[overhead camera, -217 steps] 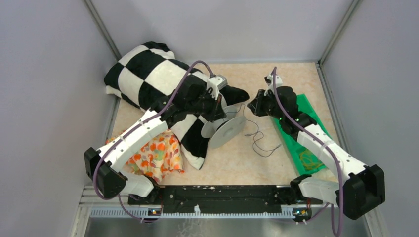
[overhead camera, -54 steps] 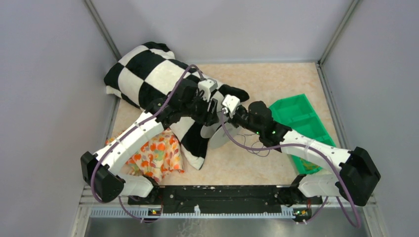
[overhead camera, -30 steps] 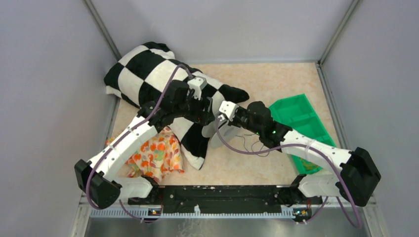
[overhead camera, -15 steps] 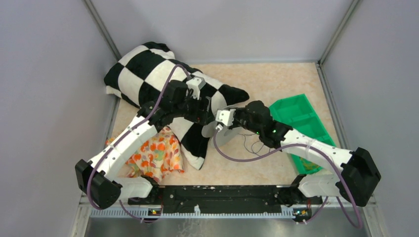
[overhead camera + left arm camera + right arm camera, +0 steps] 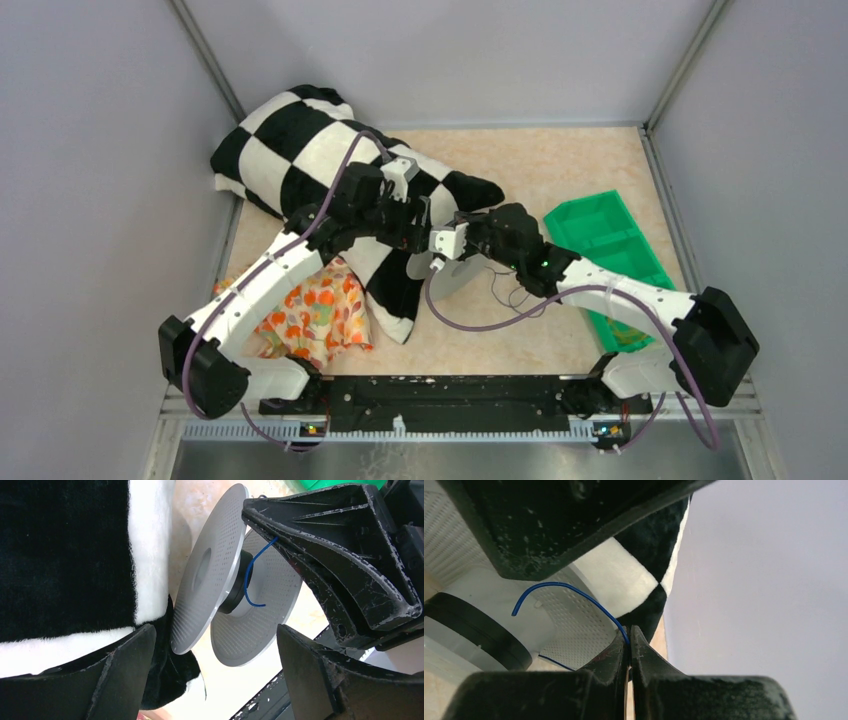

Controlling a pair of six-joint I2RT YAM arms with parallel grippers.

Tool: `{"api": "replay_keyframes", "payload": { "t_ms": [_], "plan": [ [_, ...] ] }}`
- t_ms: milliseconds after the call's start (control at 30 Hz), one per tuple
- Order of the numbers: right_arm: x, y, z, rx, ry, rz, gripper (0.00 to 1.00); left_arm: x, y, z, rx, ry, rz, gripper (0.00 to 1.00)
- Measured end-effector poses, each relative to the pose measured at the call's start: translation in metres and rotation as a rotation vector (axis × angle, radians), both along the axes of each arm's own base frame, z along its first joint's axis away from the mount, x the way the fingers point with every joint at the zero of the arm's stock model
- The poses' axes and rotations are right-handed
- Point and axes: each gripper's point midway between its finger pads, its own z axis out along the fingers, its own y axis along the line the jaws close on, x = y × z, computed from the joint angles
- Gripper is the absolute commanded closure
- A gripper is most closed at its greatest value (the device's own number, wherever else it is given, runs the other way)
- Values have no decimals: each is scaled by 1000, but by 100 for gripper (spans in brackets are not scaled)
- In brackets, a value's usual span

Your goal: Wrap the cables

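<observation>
A grey two-disc spool with a black hub leans on its edge against the checkered pillow. The cables are one thin blue-dark wire: loose loops lie on the table right of the spool. My right gripper is shut on the wire near its free end, which curves toward the hub. In the left wrist view the wire end hangs between the discs. My left gripper stands wide open above and beside the spool, touching nothing. The right fingers reach in from the right.
A black-and-white checkered pillow fills the back left, right behind the spool. An orange floral cloth lies front left. A green bin holding yellow rubber bands sits along the right wall. Grey walls close in three sides.
My right gripper has moved left over the spool, carrying the wire end in between the discs. The left gripper has opened beside the spool.
</observation>
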Motion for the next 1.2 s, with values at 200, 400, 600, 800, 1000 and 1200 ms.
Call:
{"api": "replay_keyframes", "payload": {
  "t_ms": [200, 400, 600, 800, 1000, 1200],
  "plan": [
    [0, 1, -5, -14, 6, 3, 100, 4, -3, -5, -15, -14, 0, 5],
    [0, 3, -7, -3, 19, 5, 100, 4, -7, -14, -18, 1, -14, 8],
    [-1, 6, -9, 17, 40, 12, 100, 7, -14, -23, -27, 24, -29, 15],
    [-4, 10, -10, 41, 61, 27, 100, 10, -19, -20, -50, 17, -30, 28],
    [-7, 12, -13, 53, 82, 34, 100, 12, -20, -25, -47, 25, -32, 37],
    [-8, 14, -15, 60, 93, 37, 100, 12, -20, -28, -43, 29, -32, 47]
  ]
}}
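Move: The blue cable's free end curves down just in front of the open left fingers, about 3 cm right of that hand, 1 cm back and 2 cm below. The spool's middle is some 5 cm right, 2 cm back and 8 cm below it, and the checkered pillow's middle about 16 cm left and 9 cm ahead, lower. From the right hand, which holds the cable, the spool lies about 4 cm back, 1 cm left and 10 cm down. The left hand sinks about 3 cm while reaching some 2 cm right and 1 cm forward, down towards the spool's gap and the hanging cable end, and halfway through its wide-open fingers begin to close, to a little over half open, without pinching the cable. The right hand keeps the cable pinched in its shut fingers and eases about 1.5 cm down and as far left, slightly back, its fingertips staying right by the upper rim of the spool's pillow-side flange and its wrist tipping down about 5 degrees. ##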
